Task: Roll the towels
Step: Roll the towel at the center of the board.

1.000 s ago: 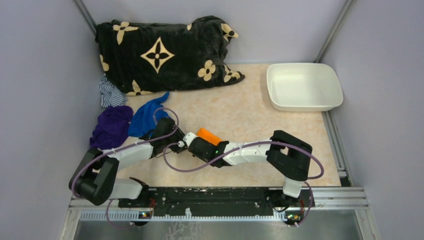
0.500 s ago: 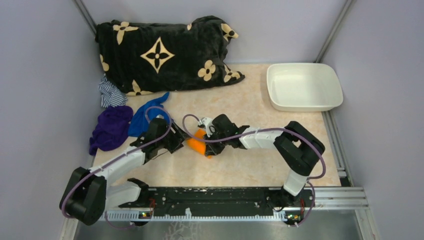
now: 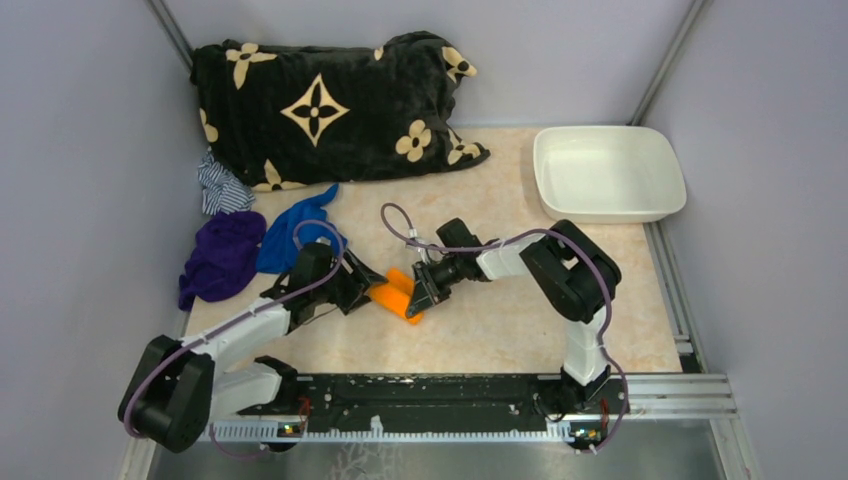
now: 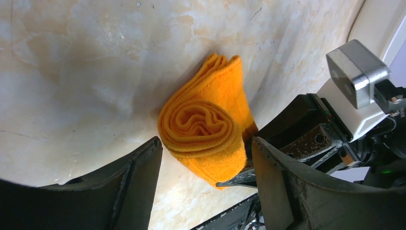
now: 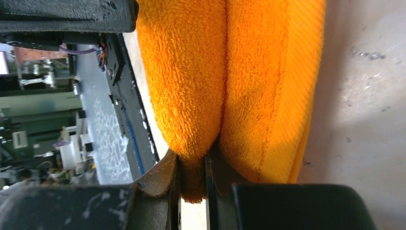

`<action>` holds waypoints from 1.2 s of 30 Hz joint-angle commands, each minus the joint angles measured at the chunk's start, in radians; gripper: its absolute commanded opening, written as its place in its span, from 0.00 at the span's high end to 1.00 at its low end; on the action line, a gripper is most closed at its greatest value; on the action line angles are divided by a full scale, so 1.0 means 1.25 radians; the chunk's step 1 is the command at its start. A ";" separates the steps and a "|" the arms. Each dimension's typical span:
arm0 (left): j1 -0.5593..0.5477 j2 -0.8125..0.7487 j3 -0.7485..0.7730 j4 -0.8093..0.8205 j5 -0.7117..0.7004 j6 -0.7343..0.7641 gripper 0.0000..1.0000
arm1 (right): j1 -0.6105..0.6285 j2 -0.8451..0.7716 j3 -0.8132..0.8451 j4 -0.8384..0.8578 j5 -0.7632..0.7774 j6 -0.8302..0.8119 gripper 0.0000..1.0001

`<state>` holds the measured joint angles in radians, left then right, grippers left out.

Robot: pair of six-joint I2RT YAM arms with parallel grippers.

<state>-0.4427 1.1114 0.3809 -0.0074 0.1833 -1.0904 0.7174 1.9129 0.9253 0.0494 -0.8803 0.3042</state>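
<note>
The orange towel (image 3: pixel 393 295) lies rolled on the beige table between my two grippers. In the left wrist view its spiral end (image 4: pixel 203 123) faces my left gripper (image 4: pixel 206 184), whose jaws stand wide open on either side of it without clasping it. My left gripper (image 3: pixel 362 287) sits just left of the roll. My right gripper (image 3: pixel 420 295) comes in from the right and is shut on an outer fold of the orange towel (image 5: pixel 230 72), pinched between its fingertips (image 5: pixel 191 177). The blue towel (image 3: pixel 290 235) lies crumpled and unrolled behind the left arm.
A purple cloth (image 3: pixel 220 258) and a striped cloth (image 3: pixel 222 186) lie at the left wall. The black flowered blanket (image 3: pixel 320 105) fills the back left. A white tub (image 3: pixel 605 175) stands at the back right. The arms' base rail (image 3: pixel 430 395) runs along the near edge.
My left gripper has opened and let go of the orange roll. The right arm has twisted its wrist in place, keeping its pinch, and the roll lies about where it was.
</note>
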 commanded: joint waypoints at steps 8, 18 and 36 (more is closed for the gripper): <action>-0.013 0.131 0.011 0.049 0.015 -0.023 0.35 | -0.007 0.090 -0.027 -0.115 0.050 0.041 1.00; -0.016 0.191 0.049 -0.020 -0.010 0.016 0.57 | 0.037 -0.065 -0.009 -0.214 0.274 -0.037 0.76; -0.016 0.194 0.091 -0.092 -0.062 0.057 0.62 | 0.410 -0.264 0.117 -0.311 1.007 -0.245 0.37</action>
<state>-0.4633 1.3342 0.4862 -0.0578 0.1612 -1.0531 1.1538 1.5684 1.0168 -0.3946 0.1688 0.1032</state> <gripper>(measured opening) 0.382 0.622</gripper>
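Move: The orange towel's roll lies aslant between the hands. Its middle is about 5 cm right of the open left hand, 1 cm back and 4 below, its left end just under those fingers. From the right hand, already pinching the far end, the middle lies roughly 3 cm left and 3 ahead, at about its height. The blue towel is some 14 cm left of the left hand and 13 ahead, the purple one about 29 left and 8 ahead, both 4 below. The left fingers sink about 3 cm over the roll's near end and close to pinch it from both sides, while the right hand keeps its grip and draws back a centimetre. Then the right fingers open and let go of the other end, the hand swinging right before rising about 5 cm, its wrist turning some 50 degrees so the fingers point more steeply down. ##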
